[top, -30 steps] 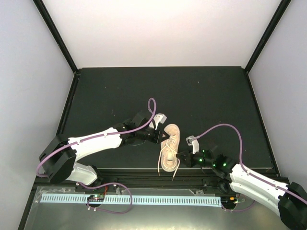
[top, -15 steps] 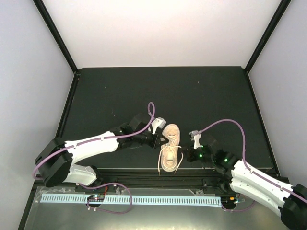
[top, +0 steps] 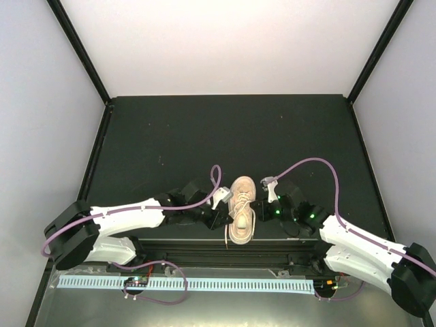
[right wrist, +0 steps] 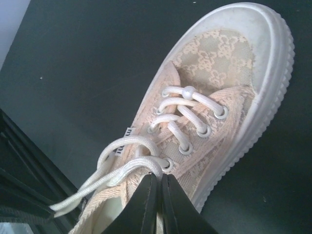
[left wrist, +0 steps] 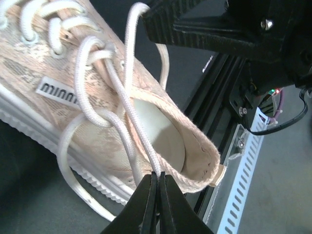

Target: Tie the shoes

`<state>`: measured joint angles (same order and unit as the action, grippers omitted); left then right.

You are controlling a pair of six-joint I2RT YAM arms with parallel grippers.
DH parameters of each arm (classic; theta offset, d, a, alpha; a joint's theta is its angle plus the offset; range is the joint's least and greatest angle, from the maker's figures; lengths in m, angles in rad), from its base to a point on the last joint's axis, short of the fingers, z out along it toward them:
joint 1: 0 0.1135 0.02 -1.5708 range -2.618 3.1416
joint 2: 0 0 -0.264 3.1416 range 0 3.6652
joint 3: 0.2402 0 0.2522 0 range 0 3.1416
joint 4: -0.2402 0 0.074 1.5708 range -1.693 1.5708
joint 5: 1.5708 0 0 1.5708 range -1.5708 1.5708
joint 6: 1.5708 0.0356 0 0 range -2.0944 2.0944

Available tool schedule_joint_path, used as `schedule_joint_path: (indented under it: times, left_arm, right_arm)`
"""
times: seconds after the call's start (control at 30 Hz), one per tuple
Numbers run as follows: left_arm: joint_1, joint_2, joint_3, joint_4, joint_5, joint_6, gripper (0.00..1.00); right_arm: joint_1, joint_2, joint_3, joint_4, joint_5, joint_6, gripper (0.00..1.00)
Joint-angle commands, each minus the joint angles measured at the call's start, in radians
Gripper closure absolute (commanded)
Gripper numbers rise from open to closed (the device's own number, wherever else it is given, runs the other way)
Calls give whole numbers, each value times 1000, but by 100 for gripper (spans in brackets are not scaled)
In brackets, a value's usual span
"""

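Note:
The shoe (top: 242,204) is a pale beige-pink sneaker with cream laces, lying near the table's front edge with its toe pointing away from the arms. My left gripper (top: 227,210) is at the shoe's left side and my right gripper (top: 257,208) at its right side. In the left wrist view, the left gripper (left wrist: 159,176) is shut on a lace strand (left wrist: 127,114) by the heel opening of the shoe (left wrist: 29,63). In the right wrist view, the right gripper (right wrist: 159,177) is shut on a lace loop (right wrist: 127,167) at the top eyelet of the shoe (right wrist: 219,53).
A black frame rail (top: 204,248) and a perforated metal strip (top: 197,283) run along the near edge just behind the heel. One loose lace end (top: 227,238) hangs over that edge. Dark table surface (top: 225,136) stretches beyond the toe, closed in by white walls.
The left gripper has moved back along the shoe toward the heel. The right gripper moved up and left to the top eyelets and shut. One of the lace ends that trailed over the edge is drawn up.

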<state>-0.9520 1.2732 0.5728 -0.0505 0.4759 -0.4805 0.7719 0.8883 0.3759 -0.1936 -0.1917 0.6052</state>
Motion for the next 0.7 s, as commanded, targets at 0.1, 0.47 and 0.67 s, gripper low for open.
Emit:
schedule_joint_path:
  times: [0.1, 0.47, 0.67]
  left_arm:
    - [-31, -46, -14, -9, -23, 6, 84]
    - [-12, -209, -7, -142, -177, -56, 57]
    - [43, -72, 98, -121, -161, -93, 62]
  right_arm:
    - [-4, 9, 6, 54, -45, -24, 93]
    - [-4, -18, -27, 45, -51, -27, 93]
    - [-3, -20, -38, 45, -53, -25, 93]
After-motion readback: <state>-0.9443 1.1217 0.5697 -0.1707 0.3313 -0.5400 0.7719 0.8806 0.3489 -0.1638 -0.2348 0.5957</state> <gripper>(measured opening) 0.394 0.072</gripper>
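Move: Pinched in the left fingers is the bend of a lace loop, with the shoe's lace crossing about 5 cm ahead of that hand, 4 cm right and slightly below it. The heel opening lies some 2 cm back, 3 cm right and 3 cm lower; the loose lace end is about 5 cm back, 2 cm left and 4 cm down. From the right hand, already holding its own lace strand, the crossing is roughly 3 cm left, level fore and aft, and 2 cm below. Opening from almost shut to a bit under half wide, the left fingers let go of the lace loop beside the heel opening. The hand first eases back about 1 cm, then draws left and up off the shoe some 2 cm each way, curving forward at the end and turning slightly counter-clockwise. The right hand practically stays put, keeping its pinch on its strand at the shoe's right side. ##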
